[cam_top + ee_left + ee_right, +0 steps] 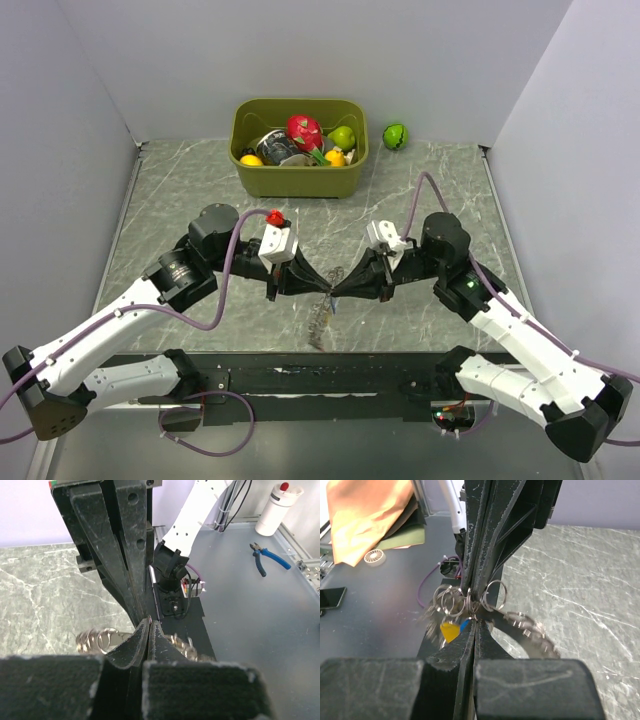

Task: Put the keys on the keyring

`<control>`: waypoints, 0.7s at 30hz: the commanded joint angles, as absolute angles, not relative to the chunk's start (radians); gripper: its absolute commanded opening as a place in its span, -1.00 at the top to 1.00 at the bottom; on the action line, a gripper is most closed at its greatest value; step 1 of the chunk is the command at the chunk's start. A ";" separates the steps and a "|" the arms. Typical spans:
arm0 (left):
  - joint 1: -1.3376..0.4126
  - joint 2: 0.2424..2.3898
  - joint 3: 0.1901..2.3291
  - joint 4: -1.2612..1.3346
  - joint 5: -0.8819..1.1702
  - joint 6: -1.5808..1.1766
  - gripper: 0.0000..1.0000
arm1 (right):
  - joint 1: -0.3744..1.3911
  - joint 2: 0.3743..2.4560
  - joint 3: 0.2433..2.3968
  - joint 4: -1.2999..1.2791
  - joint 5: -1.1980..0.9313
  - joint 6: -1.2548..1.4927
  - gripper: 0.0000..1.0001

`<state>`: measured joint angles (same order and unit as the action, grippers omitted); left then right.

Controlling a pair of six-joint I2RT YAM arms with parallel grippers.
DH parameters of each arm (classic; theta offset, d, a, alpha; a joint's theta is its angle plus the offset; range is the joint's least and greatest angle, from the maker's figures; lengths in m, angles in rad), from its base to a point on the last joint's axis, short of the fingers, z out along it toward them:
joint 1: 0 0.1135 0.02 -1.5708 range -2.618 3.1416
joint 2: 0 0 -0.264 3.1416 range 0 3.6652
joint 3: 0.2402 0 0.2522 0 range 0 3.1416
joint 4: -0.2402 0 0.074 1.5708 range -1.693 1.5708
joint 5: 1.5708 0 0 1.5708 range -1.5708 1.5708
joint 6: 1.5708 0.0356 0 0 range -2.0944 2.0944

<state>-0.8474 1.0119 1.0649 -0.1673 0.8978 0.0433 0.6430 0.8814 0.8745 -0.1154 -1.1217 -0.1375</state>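
Observation:
Both grippers meet tip to tip above the middle of the marble table. My left gripper (322, 288) (149, 623) is shut. My right gripper (338, 289) (476, 622) is shut too, pressed against the left's fingers. The keyring (321, 326) (536, 635), shiny silver metal, hangs from that meeting point. Small silver split rings (449, 600) (96, 640) bunch at the tips. Below them dangle keys with a yellow head (449, 630) and a blue head (465, 625). The fingers hide exactly which part each one pinches.
An olive bin (298, 185) of toy fruits stands at the back centre, with a green toy fruit (396, 136) to its right on the table. Off the table lie blue pliers (267, 560), a white bottle (279, 502) and an orange cloth (367, 515).

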 commanded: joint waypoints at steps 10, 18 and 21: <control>-0.848 1.000 1.083 -0.026 0.953 0.009 0.98 | 0.680 0.786 0.785 0.035 -0.853 -0.049 0.68; -0.848 0.989 1.065 -0.040 0.922 0.014 0.98 | 0.680 0.701 0.772 0.005 -0.750 -0.087 -0.48; -0.847 0.992 1.058 -0.060 0.905 0.023 0.98 | 0.678 0.657 0.746 0.017 -0.700 -0.089 -0.75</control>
<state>-0.8452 1.0149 1.0595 -0.1146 0.9085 0.0223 0.6781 0.7170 0.7738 -0.0139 -0.8013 -0.0711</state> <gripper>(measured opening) 0.021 0.813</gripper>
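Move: Both fingertip pairs meet at the top of the keyring disc. From the right hand, the small wire rings at the rim are right at the tips; the disc's middle hangs about 5 cm below, 1 cm back and 2 cm left. The blue key is some 3 cm below and 1 cm back, the yellow key about 3 cm below and 2 cm back. From the left hand the same wire rings are also at its tips. The right hand lets go of the small wire rings at the disc's rim, its fingers spreading from shut to most of the way open. After a slight dip leftward it eases about 2 cm forward, then also up and back to the right, turning some 15 degrees clockwise. The left hand stays, keeping its pinch at the top of the disc. ##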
